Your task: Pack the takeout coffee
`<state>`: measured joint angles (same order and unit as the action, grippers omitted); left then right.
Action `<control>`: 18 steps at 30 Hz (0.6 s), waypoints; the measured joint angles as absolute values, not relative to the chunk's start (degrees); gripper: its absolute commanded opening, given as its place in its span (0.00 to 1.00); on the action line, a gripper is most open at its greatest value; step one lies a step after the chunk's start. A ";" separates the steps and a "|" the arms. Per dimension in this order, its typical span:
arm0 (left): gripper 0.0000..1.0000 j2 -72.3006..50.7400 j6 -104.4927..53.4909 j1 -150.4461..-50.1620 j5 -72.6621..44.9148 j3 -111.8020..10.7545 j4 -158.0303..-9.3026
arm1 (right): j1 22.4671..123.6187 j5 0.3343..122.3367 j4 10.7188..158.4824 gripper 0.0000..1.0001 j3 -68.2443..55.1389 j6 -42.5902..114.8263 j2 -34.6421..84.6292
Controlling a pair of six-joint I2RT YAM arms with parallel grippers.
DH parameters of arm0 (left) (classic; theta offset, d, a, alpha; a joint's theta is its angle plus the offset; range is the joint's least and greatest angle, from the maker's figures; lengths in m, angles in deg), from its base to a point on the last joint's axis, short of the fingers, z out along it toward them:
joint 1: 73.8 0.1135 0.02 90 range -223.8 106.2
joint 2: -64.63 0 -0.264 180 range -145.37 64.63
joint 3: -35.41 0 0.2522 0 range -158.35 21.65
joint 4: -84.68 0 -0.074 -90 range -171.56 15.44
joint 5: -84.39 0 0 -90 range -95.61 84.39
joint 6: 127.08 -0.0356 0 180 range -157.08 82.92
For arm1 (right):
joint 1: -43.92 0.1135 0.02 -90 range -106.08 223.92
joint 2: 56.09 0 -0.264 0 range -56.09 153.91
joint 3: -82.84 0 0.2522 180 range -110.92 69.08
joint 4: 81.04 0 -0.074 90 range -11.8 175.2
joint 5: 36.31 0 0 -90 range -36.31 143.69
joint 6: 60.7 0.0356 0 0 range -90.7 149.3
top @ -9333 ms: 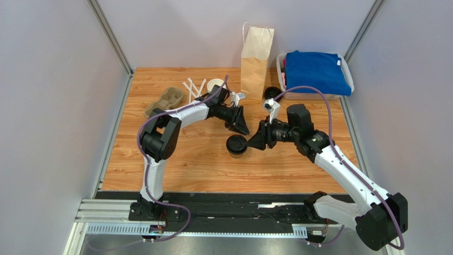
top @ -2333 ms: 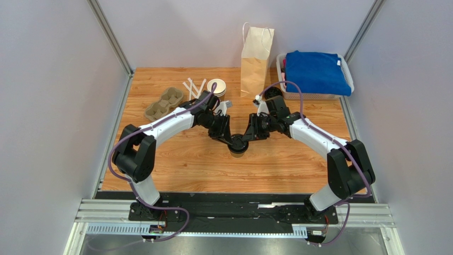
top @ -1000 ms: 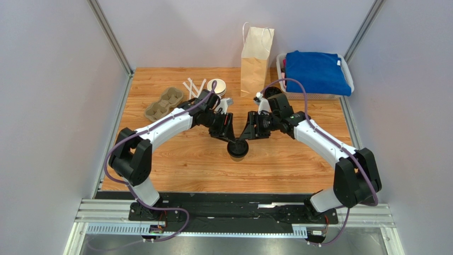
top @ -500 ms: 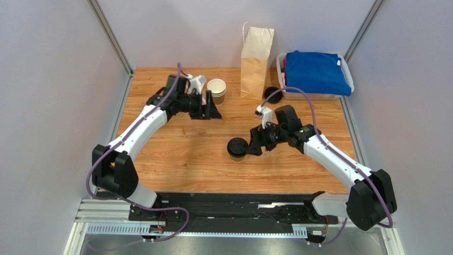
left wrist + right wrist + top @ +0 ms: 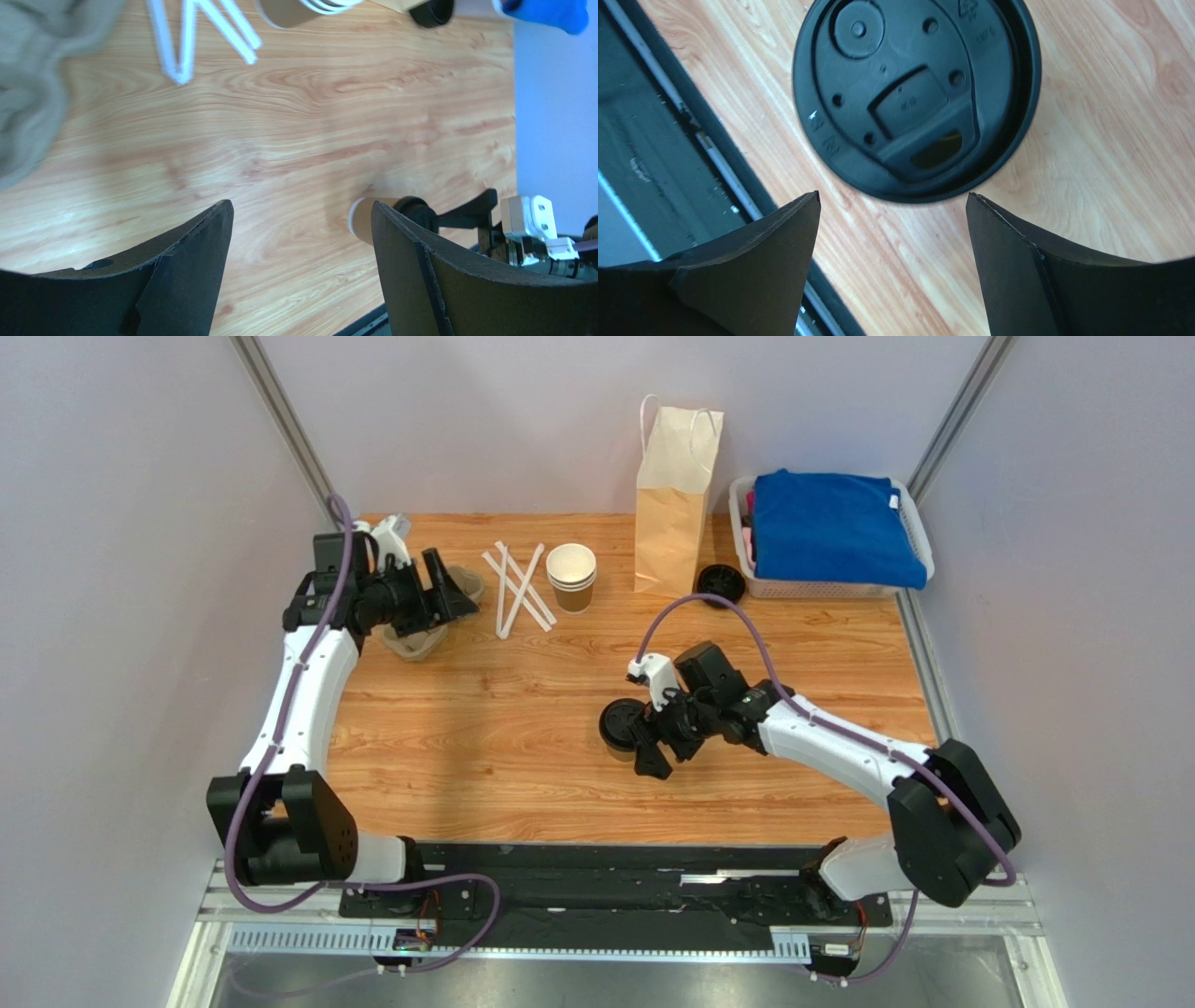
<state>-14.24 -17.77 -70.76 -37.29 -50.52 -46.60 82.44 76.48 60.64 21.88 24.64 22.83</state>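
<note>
The takeout coffee (image 5: 622, 724), a short brown paper cup with a black lid (image 5: 917, 91), stands upright at the table's middle. My right gripper (image 5: 650, 744) hovers at its near right side, open and empty. In the right wrist view the lid lies just beyond that gripper (image 5: 892, 197), apart from both fingers. My left gripper (image 5: 453, 585) is open and empty at the far left, above the grey cup carrier (image 5: 417, 632). From the left gripper (image 5: 300, 206) the cup (image 5: 367, 218) shows far off. The tall paper bag (image 5: 676, 483) stands upright at the back.
A stack of lidless cups (image 5: 571, 576) and white stirrers (image 5: 516, 588) lie left of the bag. A loose black lid (image 5: 720, 583) sits beside a white basket (image 5: 828, 590) of blue cloth at the back right. The black rail (image 5: 654, 140) runs along the near edge.
Both grippers have opened. The left arm swung away to the far left over the carrier. The right gripper came down to the cup's near right side.
</note>
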 measured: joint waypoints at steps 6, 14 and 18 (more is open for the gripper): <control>0.81 -11.97 -18.80 -67.89 -37.25 -49.05 -45.14 | 84.01 74.36 64.75 0.79 20.29 24.70 29.91; 0.80 -9.09 -19.19 -66.62 -37.95 -46.84 -45.09 | 86.50 73.16 70.08 0.78 11.41 25.18 38.80; 0.80 -9.09 -19.19 -65.86 -37.99 -46.43 -45.18 | 87.42 73.25 72.95 0.78 6.56 25.40 44.07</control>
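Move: Just ahead and to the left of the right hand stands the lidded cup, about 4 cm forward, 4 cm left, its middle some 3 cm lower. From that hand the stack of empty cups is roughly 26 cm ahead and 12 cm left, the loose lid 25 cm ahead and 11 cm to the right, the cup carrier 22 cm ahead and 34 cm left. From the raised left hand the lidded cup lies about 13 cm back, 25 cm right and 18 cm down. Dipping about 2 cm beside the lidded cup, the right hand then sweeps left and forward, some 9 cm left and 7 cm forward in all, bringing its wide-open fingers under the lid's rim against the cup wall and pushing the cup along the table towards the carrier side without gripping it. The empty left hand, still open, eases 2–3 cm left and a little back. ##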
